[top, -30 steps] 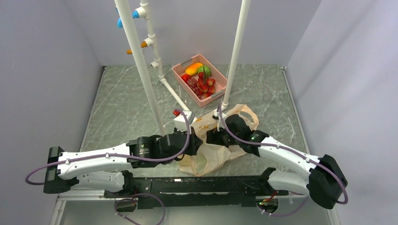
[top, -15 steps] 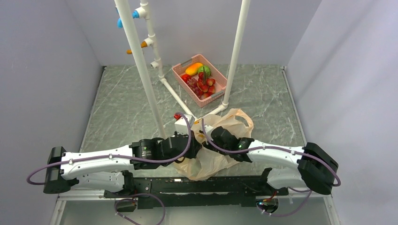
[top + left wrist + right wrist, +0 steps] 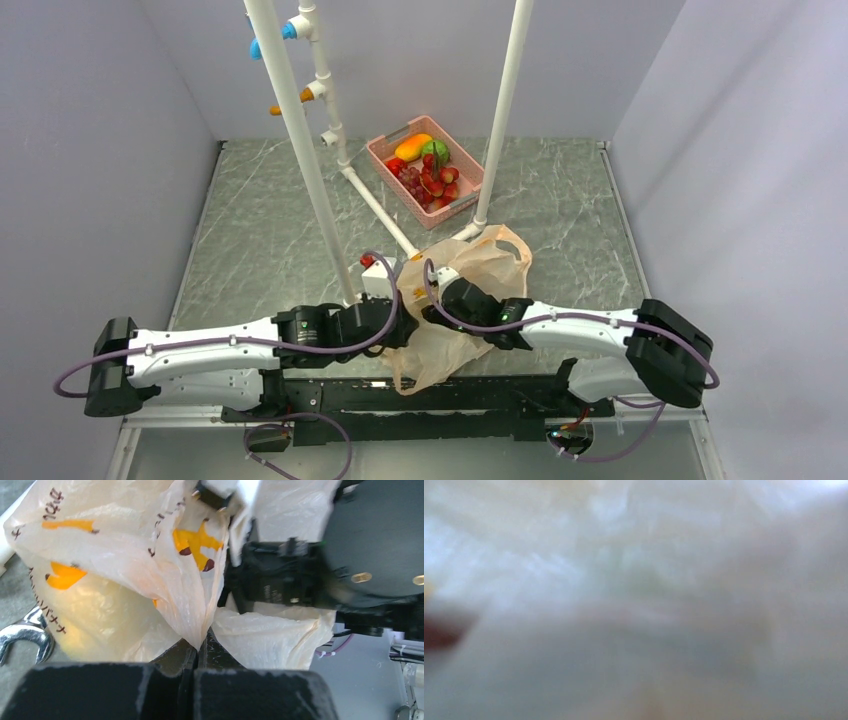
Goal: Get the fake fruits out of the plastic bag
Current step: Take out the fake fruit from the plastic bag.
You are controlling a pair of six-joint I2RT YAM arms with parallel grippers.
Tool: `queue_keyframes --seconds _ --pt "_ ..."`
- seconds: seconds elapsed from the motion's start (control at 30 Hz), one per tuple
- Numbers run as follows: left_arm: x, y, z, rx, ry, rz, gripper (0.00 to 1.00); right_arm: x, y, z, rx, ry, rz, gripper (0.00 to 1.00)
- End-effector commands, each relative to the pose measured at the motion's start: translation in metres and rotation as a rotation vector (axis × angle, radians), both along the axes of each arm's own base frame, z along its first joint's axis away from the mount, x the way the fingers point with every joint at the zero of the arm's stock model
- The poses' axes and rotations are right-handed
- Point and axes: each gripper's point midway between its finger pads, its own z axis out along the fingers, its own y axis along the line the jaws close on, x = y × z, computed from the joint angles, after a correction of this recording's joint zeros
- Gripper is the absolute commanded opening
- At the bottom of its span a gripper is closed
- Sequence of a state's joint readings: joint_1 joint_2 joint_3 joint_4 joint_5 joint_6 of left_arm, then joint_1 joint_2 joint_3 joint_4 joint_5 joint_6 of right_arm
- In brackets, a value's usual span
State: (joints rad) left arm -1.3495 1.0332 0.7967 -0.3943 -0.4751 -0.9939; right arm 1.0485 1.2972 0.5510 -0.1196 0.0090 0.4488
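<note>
The peach plastic bag [image 3: 478, 262] lies crumpled between my two arms near the table's front. My left gripper [image 3: 402, 326] is shut on a pinched fold of the bag [image 3: 150, 575], and the film runs straight into the closed fingertips [image 3: 202, 646]. My right gripper [image 3: 436, 308] is pushed into the bag's mouth, its fingertips covered by plastic. The right wrist view is only blurred pale film, so its jaws do not show. A yellow glow [image 3: 97, 617] shows through the bag wall. The fake fruits inside the bag are otherwise hidden.
A pink basket [image 3: 470, 203] at the back holds several toy fruits. White pipe posts [image 3: 300, 150] [image 3: 506, 110] stand just behind the bag. A white block with a red knob [image 3: 377, 272] sits by the left post. A steel spanner [image 3: 22, 637] lies left of the bag.
My right arm has moved down, driving its gripper deeper into the bag. The bag has shifted left and forward with it. The left gripper keeps its grip.
</note>
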Motion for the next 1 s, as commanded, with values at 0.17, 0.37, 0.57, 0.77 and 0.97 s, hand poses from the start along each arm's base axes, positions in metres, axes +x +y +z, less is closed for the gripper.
queue_keyframes --seconds 0.17,0.37,0.57,0.77,0.97 --pt "-0.012 0.027 -0.037 0.06 0.085 0.028 0.0 0.026 -0.001 0.082 0.19 -0.197 -0.113 0.32" --pt "-0.014 0.038 -0.049 0.1 0.098 0.039 0.0 0.029 -0.016 0.113 0.222 -0.257 -0.148 0.18" --pt "-0.015 0.038 -0.054 0.121 0.103 0.034 0.0 0.027 -0.027 0.145 0.259 -0.292 -0.165 0.13" --pt "-0.014 0.031 -0.055 0.128 0.1 0.023 0.0 0.009 -0.015 0.176 0.398 -0.26 -0.088 0.11" --pt "-0.014 0.025 -0.056 0.139 0.104 0.017 0.0 0.004 -0.007 0.204 0.47 -0.267 -0.055 0.11"
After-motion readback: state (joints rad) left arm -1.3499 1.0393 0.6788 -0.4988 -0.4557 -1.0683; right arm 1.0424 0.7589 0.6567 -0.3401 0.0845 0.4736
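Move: The green fruit is already between the right fingers, down inside the plastic bag. From this hand the pink basket, where the other fruits lie, is about 35 cm straight ahead at nearly the same height. Short of it, the white pipe joint on the table is some 14 cm ahead, 3 cm left and 4 cm lower. From the left hand, which is pinching the bag's rim, the green fruit lies roughly 3 cm ahead, 4 cm right and 13 cm below. Keeping its grip on the green fruit, the right hand draws it up out of the bag, rising some 16 cm nearly straight while its left side lifts and the fingers tip up from pointing down, about 25 degrees in all. The left hand keeps pinching the bag's rim, sinks about 7 cm and shifts 4 cm left, away from the right hand, tilting slightly. ##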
